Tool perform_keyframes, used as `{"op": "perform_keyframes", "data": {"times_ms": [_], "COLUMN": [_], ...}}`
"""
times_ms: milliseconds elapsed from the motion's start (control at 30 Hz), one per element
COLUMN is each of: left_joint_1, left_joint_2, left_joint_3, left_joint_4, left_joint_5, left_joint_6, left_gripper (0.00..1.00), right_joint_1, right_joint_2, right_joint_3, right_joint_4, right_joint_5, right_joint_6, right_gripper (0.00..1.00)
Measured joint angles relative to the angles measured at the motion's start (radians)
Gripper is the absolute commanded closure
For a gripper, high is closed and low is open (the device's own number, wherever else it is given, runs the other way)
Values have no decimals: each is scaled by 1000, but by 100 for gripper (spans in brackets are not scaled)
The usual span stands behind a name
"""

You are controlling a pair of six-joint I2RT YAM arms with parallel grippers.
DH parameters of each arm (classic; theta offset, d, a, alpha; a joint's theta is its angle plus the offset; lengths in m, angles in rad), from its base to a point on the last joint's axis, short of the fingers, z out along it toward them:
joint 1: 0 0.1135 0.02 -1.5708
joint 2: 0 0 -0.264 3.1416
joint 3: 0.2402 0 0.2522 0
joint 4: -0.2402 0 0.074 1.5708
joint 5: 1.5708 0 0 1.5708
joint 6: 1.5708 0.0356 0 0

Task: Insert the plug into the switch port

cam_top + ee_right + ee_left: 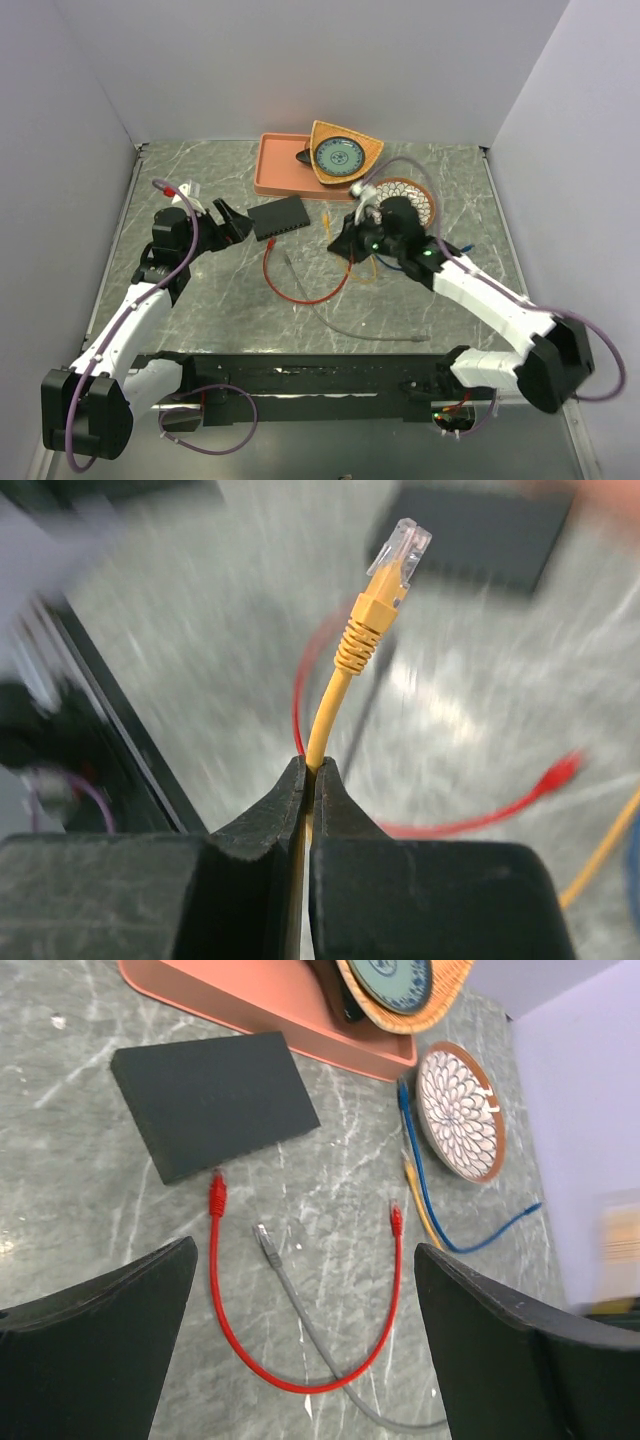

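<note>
The switch (pixel 280 216) is a flat black box on the marble table, also seen in the left wrist view (pixel 215 1105). My right gripper (pixel 347 240) (pixel 311 765) is shut on a yellow cable (pixel 345 665), right of the switch. The cable's clear plug (pixel 398 550) sticks up beyond the fingertips, towards the blurred switch (pixel 480 535). My left gripper (pixel 230 222) (pixel 305 1250) hangs open just left of the switch with nothing between its fingers. The switch's sockets show along its front edge.
A red cable (pixel 300 290) (pixel 290 1380) loops in front of the switch, one red plug (pixel 216 1195) near its edge. A grey cable (pixel 300 1300) crosses it. A blue cable (pixel 420 1170), a patterned plate (pixel 460 1110) and a salmon tray (pixel 275 170) lie behind.
</note>
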Motion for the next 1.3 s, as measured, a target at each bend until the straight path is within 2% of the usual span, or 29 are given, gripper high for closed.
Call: {"op": "perform_keyframes", "data": {"times_ms": [33, 200, 400, 533, 967, 1300], "left_joint_1": [0, 0, 0, 0, -5, -42], "left_joint_2": [0, 1, 29, 52, 141, 198], "left_joint_3": [0, 0, -39, -95, -112, -112], "left_joint_4": [0, 25, 144, 231, 415, 523], "left_joint_5": [8, 79, 249, 336, 478, 519], "left_joint_6": [0, -2, -36, -83, -179, -245], "left_gripper": [1, 5, 14, 21, 26, 44], "right_joint_1": [8, 58, 104, 112, 115, 115], "right_joint_2": [28, 206, 311, 315, 315, 316], "right_joint_3": [-24, -61, -34, -8, 10, 10], "right_joint_4": [2, 23, 82, 121, 183, 229], "right_joint_5": [-7, -76, -171, -208, -306, -364], "right_joint_6": [-4, -16, -7, 7, 23, 48], "right_gripper": [100, 100, 100, 100, 100, 100]}}
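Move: The yellow plug, held up by the right hand, is what the left hand goes for: some 18 cm to its right, 2 cm nearer the base and 5 cm higher. The switch lies about 8 cm ahead of the left hand, 6 cm right and 16 cm below; the loose red plug is 2 cm ahead, 4 cm right, 17 cm below. From the right hand, the left hand's open fingers are roughly 21 cm left, 5 cm ahead and 5 cm lower. Rightward and somewhat back, the left hand travels about 9 cm to meet the yellow plug, turning clockwise and rolling its left side down, its wide-open fingers narrowing partway around the tip. The right hand, still pinching the cable behind the boot, drops quickly while going left and back, then rises by half that drop and continues left, turning some 25 degrees counter-clockwise to present the plug. ##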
